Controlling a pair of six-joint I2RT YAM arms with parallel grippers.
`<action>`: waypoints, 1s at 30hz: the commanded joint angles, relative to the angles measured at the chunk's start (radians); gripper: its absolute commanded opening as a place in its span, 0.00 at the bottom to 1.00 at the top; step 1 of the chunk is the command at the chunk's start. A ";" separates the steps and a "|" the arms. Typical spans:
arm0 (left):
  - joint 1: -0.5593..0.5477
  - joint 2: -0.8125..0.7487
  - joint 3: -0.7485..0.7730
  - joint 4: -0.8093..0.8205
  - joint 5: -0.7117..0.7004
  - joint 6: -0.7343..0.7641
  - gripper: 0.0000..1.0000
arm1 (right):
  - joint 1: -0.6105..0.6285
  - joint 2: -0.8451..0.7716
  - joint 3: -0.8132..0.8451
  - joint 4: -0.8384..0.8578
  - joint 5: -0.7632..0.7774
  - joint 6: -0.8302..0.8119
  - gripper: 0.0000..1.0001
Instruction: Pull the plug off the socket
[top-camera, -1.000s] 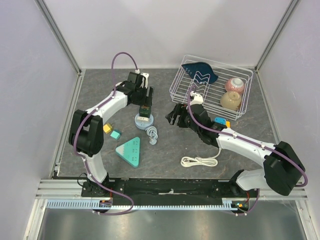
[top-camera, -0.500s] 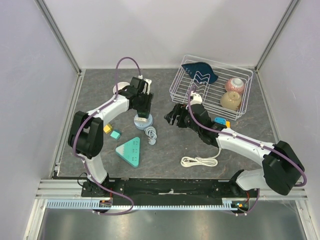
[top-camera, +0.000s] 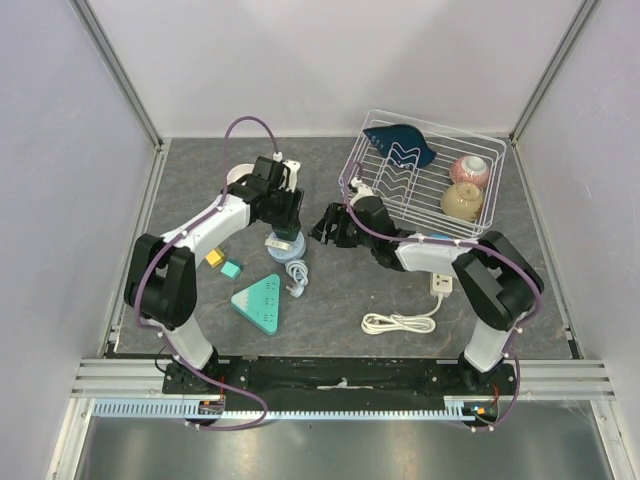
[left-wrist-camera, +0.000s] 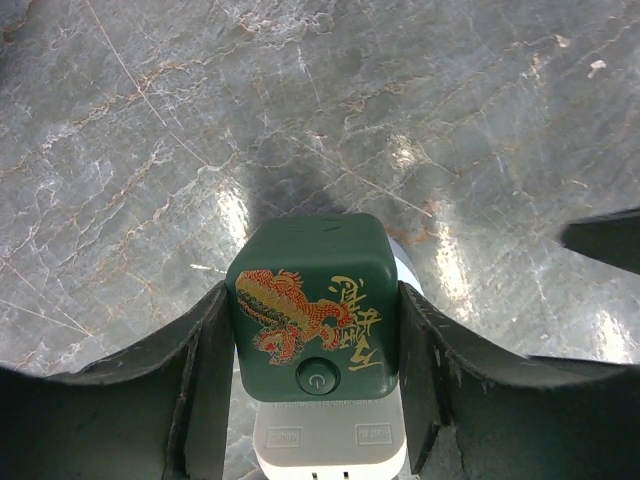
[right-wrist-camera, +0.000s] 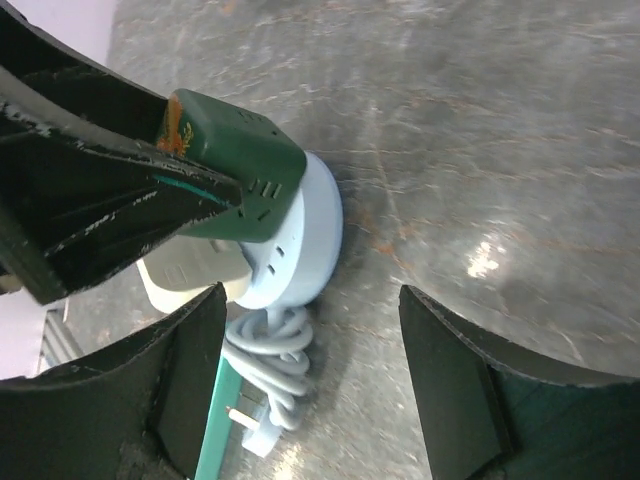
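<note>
A green plug (left-wrist-camera: 312, 320) with a red and gold dragon print sits in a round pale blue socket (top-camera: 286, 244) on the grey table. A white plug (left-wrist-camera: 330, 440) sits in the same socket beside it. My left gripper (left-wrist-camera: 312, 372) is shut on the green plug, one finger against each side. It also shows in the top view (top-camera: 284, 216). My right gripper (top-camera: 328, 228) is open and empty just right of the socket. In the right wrist view the green plug (right-wrist-camera: 235, 165) and socket (right-wrist-camera: 300, 250) lie ahead of my right gripper (right-wrist-camera: 310, 375). The socket's coiled grey cable (right-wrist-camera: 265, 370) lies below it.
A teal triangular power strip (top-camera: 260, 301) lies in front of the socket. Small yellow (top-camera: 214, 258) and teal (top-camera: 231, 268) blocks lie to the left. A white wire rack (top-camera: 420, 175) with two bowls stands at the back right. A white extension cord (top-camera: 400, 322) lies front right.
My right arm has swung left, bringing its open gripper close to the socket. My left gripper has closed on the green plug. The socket's cable has shifted slightly.
</note>
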 joint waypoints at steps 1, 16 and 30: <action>0.008 -0.105 -0.008 0.053 0.066 -0.023 0.02 | 0.003 0.081 0.045 0.176 -0.136 0.046 0.75; 0.095 -0.143 -0.072 0.133 0.235 -0.080 0.02 | 0.003 0.308 0.058 0.480 -0.277 0.227 0.70; 0.097 -0.110 -0.069 0.138 0.273 -0.094 0.02 | 0.001 0.412 0.084 0.583 -0.317 0.282 0.30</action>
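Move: The left hand already grips the green plug; the round socket under it lies about 5 cm below that hand and 1 cm back. From the right hand, the socket's middle is some 10 cm to the left, 2 cm back and 5 cm lower, with the green plug about 9 cm left, 1 cm back and roughly 1 cm lower. The white block on the socket is some 11 cm left and 5 cm back, the coiled cable about 7 cm left and 10 cm back. Leftward and down goes the right hand, about 7 cm across and 5 cm lower, rolling some 20 degrees so its jaws straddle the round socket's rim, then closing to pinch the rim from the side. The left keeps its grip on the green plug, rises about 1 cm and rolls some 10 degrees, its right side lifting towards the right hand. ##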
